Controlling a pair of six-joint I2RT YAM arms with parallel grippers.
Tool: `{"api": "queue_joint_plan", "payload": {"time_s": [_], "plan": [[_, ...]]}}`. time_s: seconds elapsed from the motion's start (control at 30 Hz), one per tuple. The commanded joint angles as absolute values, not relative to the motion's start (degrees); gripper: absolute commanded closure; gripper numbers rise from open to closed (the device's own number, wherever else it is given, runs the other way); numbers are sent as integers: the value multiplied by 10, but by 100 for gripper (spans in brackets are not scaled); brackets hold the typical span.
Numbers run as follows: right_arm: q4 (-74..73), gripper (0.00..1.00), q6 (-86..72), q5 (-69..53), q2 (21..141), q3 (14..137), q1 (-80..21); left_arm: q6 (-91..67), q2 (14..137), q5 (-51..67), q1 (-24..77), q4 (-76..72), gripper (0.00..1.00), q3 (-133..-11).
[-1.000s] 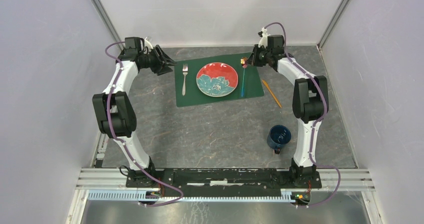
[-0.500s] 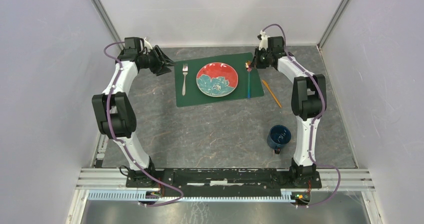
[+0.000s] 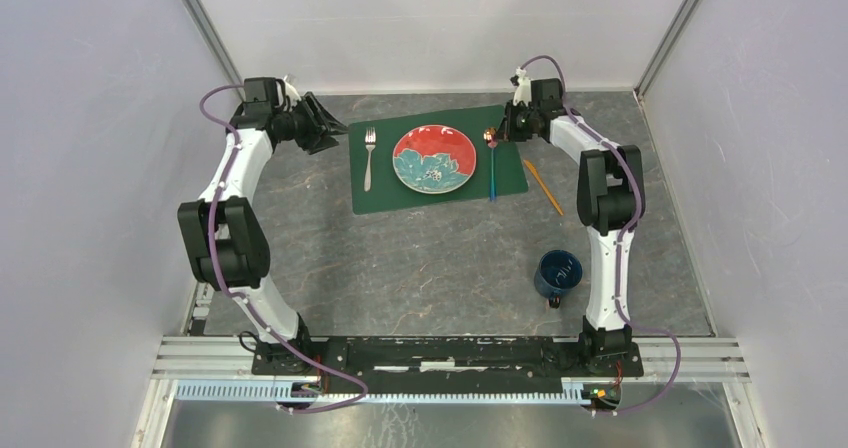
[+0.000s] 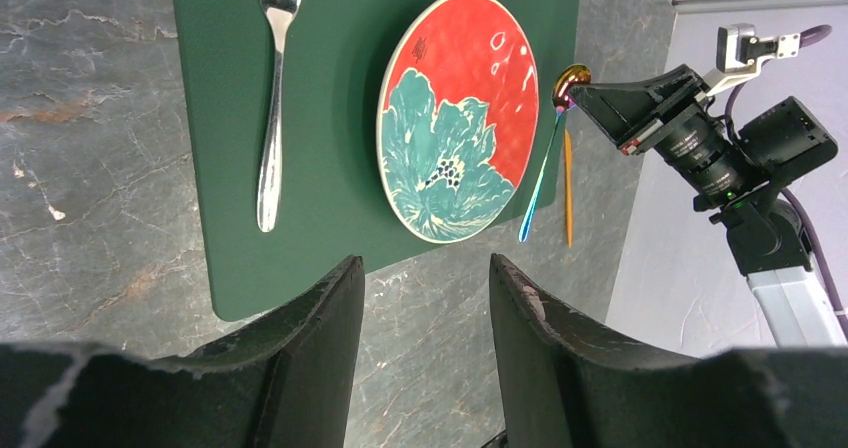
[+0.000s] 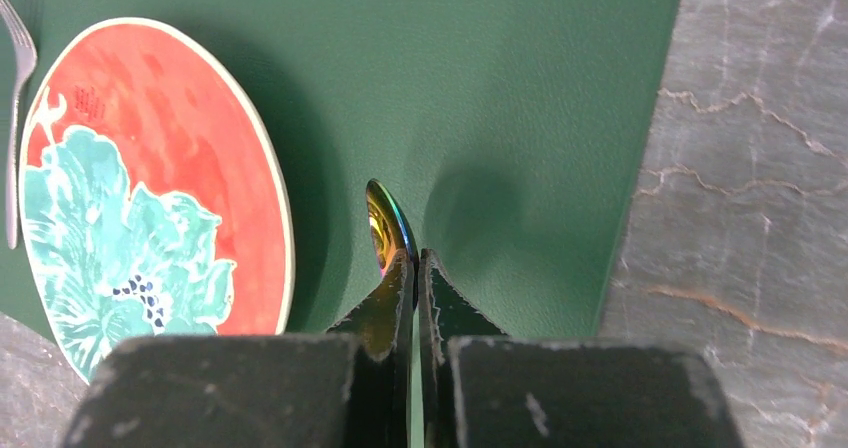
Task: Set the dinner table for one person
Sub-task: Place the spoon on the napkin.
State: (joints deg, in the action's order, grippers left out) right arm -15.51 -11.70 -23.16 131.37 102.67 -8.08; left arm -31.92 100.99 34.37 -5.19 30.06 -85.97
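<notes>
On the dark grey dinner table [image 3: 440, 258] lies a green placemat [image 3: 390, 193] with a red and teal plate [image 3: 434, 159] in its middle and a silver fork [image 3: 369, 158] left of the plate. My right gripper [image 3: 503, 133] is shut on an iridescent spoon [image 3: 491, 168] just below its bowl [image 5: 385, 230], right of the plate, with the blue handle pointing toward me. In the right wrist view the gripper [image 5: 415, 263] hangs over the mat [image 5: 520, 88]. My left gripper [image 3: 335, 126] is open and empty at the mat's far left corner; its wrist view [image 4: 423, 263] looks over the table.
An orange stick-like utensil [image 3: 543, 186] lies on the table just right of the placemat. A dark blue mug [image 3: 557, 274] stands near the right arm's base. White walls close in the table at the back and both sides.
The right gripper has come down with the spoon, whose handle swung right, then partly back. The left arm shifted slightly; its gripper stays open.
</notes>
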Motion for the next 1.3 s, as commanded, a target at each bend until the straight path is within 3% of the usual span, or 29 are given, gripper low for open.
{"api": "queue_joint_plan", "payload": {"time_s": [0.0,0.77,1.27], "plan": [[-91,100,-148,-269,1325,1058,-79,-334,974,332,-56,287,44,-855],[48,100,-277,-337,1393,1085,-84,-328,976,330,-56,301,44,-865],[23,100,-247,-357,1407,1114,-76,-303,994,341,-56,326,44,-886]]}}
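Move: The closed right hand already holds the spoon just behind its bowl. The napkin spot off the plate's far right rim is about 5 cm ahead of this hand, 3 cm left and 5 cm below. The plate's middle lies some 15 cm left and 3 cm back, the orange knife about 12 cm right and 11 cm back. From the left hand the same spot is roughly 15 cm ahead, 33 cm right and 19 cm below. Keeping the spoon pinched behind its bowl, the right hand carries it about 4 cm left and as far forward over the napkin, in towards the plate's far right rim, with its left side rolling up by nearly 20 degrees. On the way it lifts about 2 cm, sinks back almost to its starting height and eases up slightly at the end, the fingers staying shut throughout. ##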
